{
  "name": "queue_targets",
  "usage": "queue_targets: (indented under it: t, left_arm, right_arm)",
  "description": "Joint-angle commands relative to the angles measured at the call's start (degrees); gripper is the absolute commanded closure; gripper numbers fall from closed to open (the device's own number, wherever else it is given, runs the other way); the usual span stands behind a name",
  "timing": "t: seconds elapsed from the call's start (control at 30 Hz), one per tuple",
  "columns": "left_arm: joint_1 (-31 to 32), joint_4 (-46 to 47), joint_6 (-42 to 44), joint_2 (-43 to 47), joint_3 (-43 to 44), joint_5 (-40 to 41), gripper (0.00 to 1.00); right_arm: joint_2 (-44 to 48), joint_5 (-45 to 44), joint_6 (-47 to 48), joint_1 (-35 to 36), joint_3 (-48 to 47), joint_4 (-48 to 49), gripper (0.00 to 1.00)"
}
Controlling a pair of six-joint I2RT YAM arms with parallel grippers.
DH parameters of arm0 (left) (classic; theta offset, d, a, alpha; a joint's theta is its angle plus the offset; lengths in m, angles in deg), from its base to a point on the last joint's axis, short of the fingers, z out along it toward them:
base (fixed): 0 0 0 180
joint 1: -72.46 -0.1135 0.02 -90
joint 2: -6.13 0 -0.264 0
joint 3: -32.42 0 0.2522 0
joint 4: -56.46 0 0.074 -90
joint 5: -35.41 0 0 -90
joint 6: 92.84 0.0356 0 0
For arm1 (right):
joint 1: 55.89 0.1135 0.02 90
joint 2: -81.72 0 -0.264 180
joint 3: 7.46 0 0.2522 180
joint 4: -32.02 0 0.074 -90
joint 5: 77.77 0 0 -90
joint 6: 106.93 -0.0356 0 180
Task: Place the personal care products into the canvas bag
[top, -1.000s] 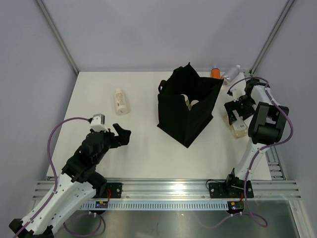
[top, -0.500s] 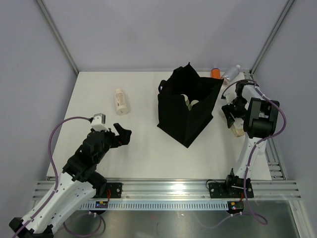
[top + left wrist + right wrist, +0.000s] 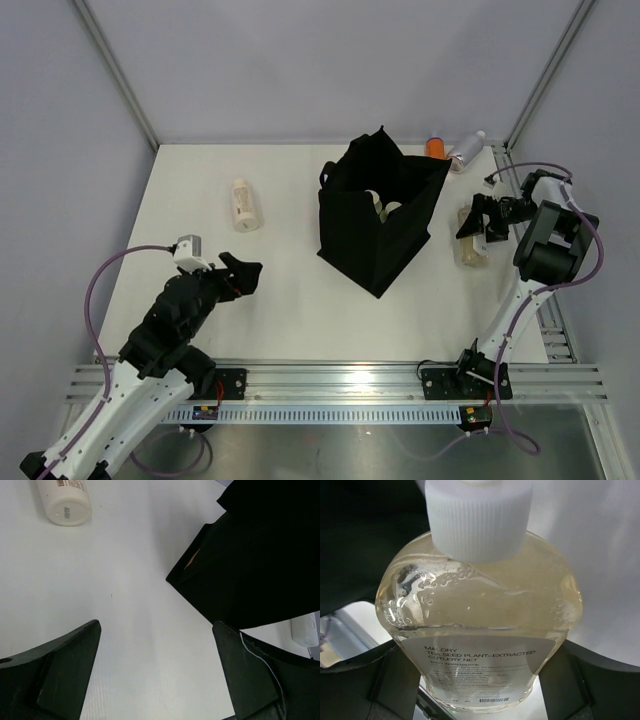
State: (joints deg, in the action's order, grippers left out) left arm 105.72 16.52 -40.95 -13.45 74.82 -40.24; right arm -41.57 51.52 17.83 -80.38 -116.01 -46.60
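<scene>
The canvas bag (image 3: 378,215) is black and stands open mid-table, with pale products (image 3: 386,208) showing inside it. It also fills the right of the left wrist view (image 3: 260,555). A clear amber bottle (image 3: 466,247) with a white cap lies just right of the bag. My right gripper (image 3: 479,222) is shut on this bottle (image 3: 480,600), one finger (image 3: 395,680) against each side. A cream-white bottle (image 3: 243,204) lies at the left (image 3: 65,500). An orange bottle (image 3: 436,147) and a small clear bottle (image 3: 468,150) sit at the back. My left gripper (image 3: 246,272) hovers open (image 3: 157,670) over bare table.
Grey walls and slanted aluminium posts (image 3: 115,75) close in the table at the back and sides. A metal rail (image 3: 553,330) runs along the right edge, and the arm bases sit at the near edge.
The right wrist has swung out to the right and turned, and its fingers now bracket the amber bottle, which has shifted a little toward the bag. The left arm has barely drifted.
</scene>
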Motion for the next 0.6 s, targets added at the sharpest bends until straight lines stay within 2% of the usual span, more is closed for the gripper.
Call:
queue_targets:
  t: [0.0,0.1,0.17,0.23,0.33,0.37,0.4,0.5,0.57]
  left_arm:
    - [-0.21,1.39,-2.06,1.29,-0.25,0.15,0.01]
    - [-0.21,0.69,-2.76,2.34,-0.34,0.42,0.01]
    - [-0.21,0.25,-3.02,2.87,-0.43,0.85,0.01]
    - [-0.21,-0.19,-3.03,3.49,-0.34,1.38,0.01]
    - [-0.21,-1.95,-2.85,3.84,0.36,2.7,0.01]
    - [-0.21,-2.39,-2.68,3.93,0.53,2.96,0.01]
    - [-0.21,-2.65,-2.59,4.1,0.71,3.57,0.01]
    - [-0.21,-3.44,-2.5,4.19,1.15,4.81,0.01]
    - [-0.21,-3.36,-2.5,4.19,1.06,5.25,0.01]
  right_arm:
    - [7.34,21.15,-1.19,0.32,0.03,-2.21,1.0]
    - [12.44,27.3,-4.16,-0.82,-0.4,0.78,1.0]
    - [16.99,29.52,-10.29,-1.7,-1.98,6.22,1.0]
    - [20.26,30.85,-15.14,-1.79,-4.18,13.51,1.0]
    - [28.59,29.19,-32.5,-1.7,-5.85,29.49,1.0]
    - [29.67,27.96,-35.0,-1.61,-7.42,36.49,1.0]
    - [30.55,27.6,-37.9,-1.35,-8.91,38.73,1.0]
    - [30.74,26.89,-36.1,3.12,-19.36,35.79,1.0]
    - [29.33,25.32,-32.5,9.53,-26.99,29.48,1.0]
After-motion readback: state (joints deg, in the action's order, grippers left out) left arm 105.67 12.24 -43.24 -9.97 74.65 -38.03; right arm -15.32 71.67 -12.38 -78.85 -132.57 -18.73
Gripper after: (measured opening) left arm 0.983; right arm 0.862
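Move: The right gripper already holds the amber bottle low over the right side of the table. The middle of the canvas bag lies about 22 cm to its left, 2 cm nearer the base and 6 cm higher. Beyond, an orange bottle lies roughly 21 cm ahead and 5 cm left, and a clear bottle about 21 cm ahead and 2 cm right. From the left gripper, the bag's middle is some 13 cm ahead, 25 cm right and 10 cm lower. Raise the right gripper fast and almost straight up, about 35 cm, easing only slightly forward, so the amber bottle climbs beside the canvas bag to above its rim. As you rise, tip the wrist up some 50 degrees so the fingers swing from steeply down to nearly level, pointing forward and left. Keep the fingers' hold on the bottle's sides unchanged. ##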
